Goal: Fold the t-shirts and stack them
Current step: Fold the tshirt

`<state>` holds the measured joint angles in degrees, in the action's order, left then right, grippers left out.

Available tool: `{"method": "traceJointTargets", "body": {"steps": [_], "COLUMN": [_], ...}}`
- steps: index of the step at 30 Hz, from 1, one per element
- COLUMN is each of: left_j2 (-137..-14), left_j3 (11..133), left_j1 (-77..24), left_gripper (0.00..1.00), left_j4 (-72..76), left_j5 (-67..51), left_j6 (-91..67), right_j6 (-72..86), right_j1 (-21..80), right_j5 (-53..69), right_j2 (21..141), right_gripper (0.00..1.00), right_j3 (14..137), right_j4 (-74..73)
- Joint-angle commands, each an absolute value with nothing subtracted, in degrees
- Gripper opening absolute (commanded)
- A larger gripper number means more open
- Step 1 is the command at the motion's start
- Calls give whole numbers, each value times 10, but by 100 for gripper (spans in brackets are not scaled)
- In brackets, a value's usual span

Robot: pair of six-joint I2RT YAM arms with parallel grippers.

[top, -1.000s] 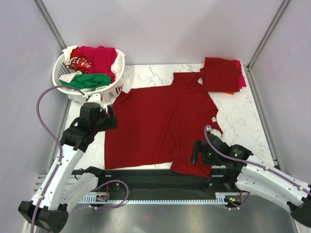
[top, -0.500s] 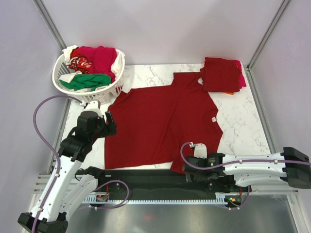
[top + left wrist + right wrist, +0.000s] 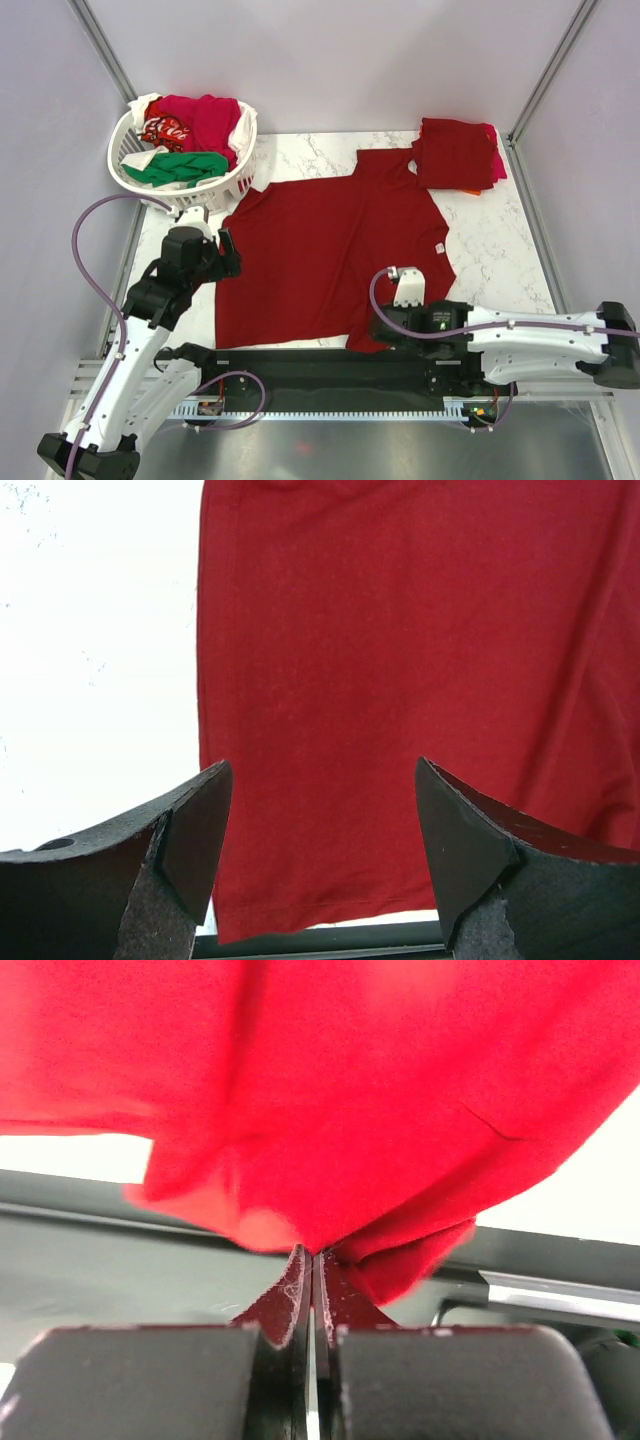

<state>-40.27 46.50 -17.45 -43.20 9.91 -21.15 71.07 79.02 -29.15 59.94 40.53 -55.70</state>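
A dark red t-shirt (image 3: 330, 250) lies spread flat on the marble table, a small white label (image 3: 439, 246) near its right edge. My right gripper (image 3: 374, 333) is at the shirt's near edge, by the black rail. In the right wrist view this gripper (image 3: 312, 1253) is shut on a bunched fold of the red cloth (image 3: 330, 1090). My left gripper (image 3: 228, 256) hovers open over the shirt's left side. From the left wrist, its fingers (image 3: 321, 766) stand wide apart above the red cloth (image 3: 400, 630) and its near hem, touching nothing.
A white lattice basket (image 3: 215, 192) at the back left holds red (image 3: 205, 120), green (image 3: 175, 167) and white shirts. A stack of folded dark red and pink shirts (image 3: 458, 152) lies at the back right corner. A black rail (image 3: 300, 365) runs along the table's near edge.
My right arm swung left along the near edge and its gripper closed on the shirt's near edge. My left gripper slid slightly nearer along the shirt's left side, staying open.
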Motion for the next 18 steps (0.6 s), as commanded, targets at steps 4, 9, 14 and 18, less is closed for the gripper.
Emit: {"method": "traceJointTargets", "body": {"steps": [4,9,14,18], "left_j2": [-398,-396,-391,-377], "left_j3": [464,463,464,461], "left_j1": [-176,-176,-177,-185], "left_gripper": [80,80,80,79], "left_j4": [-414,-413,-415,-415], "left_j5": [97,98,94,76], "left_j6": [-218,-218,-225,-247], "right_j6": [660,691,722,736], "right_j1": [772,756,756,761], "right_j5": [-360,-305,-230,-152], "right_j2": [567,552,510,493], "right_gripper": [68,98,98,98], "right_j3": [603,550,459,346], "right_j4": [-701,-714,-651,-544]}}
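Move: The t-shirt's near right hem is already pinched shut in the right fingers, some 6 cm above the table. From this hand the table's near edge lies about 5 cm back, straight behind and 6 cm lower; the shirt's near left corner is some 42 cm left and 4 cm back; the folded stack is about 45 cm ahead and 20 cm right. From the left hand the held hem is roughly 33 cm right, 15 cm back and 12 cm lower. Still pinching the t-shirt's near right hem, the right hand whips it up about 11 cm, drifting a little forward and left, and the fingers spring wide open to let go of it near the top. It then drops back nearly 10 cm, also moving right and back, to end open beside the loose hem, just behind and right of its starting place. ##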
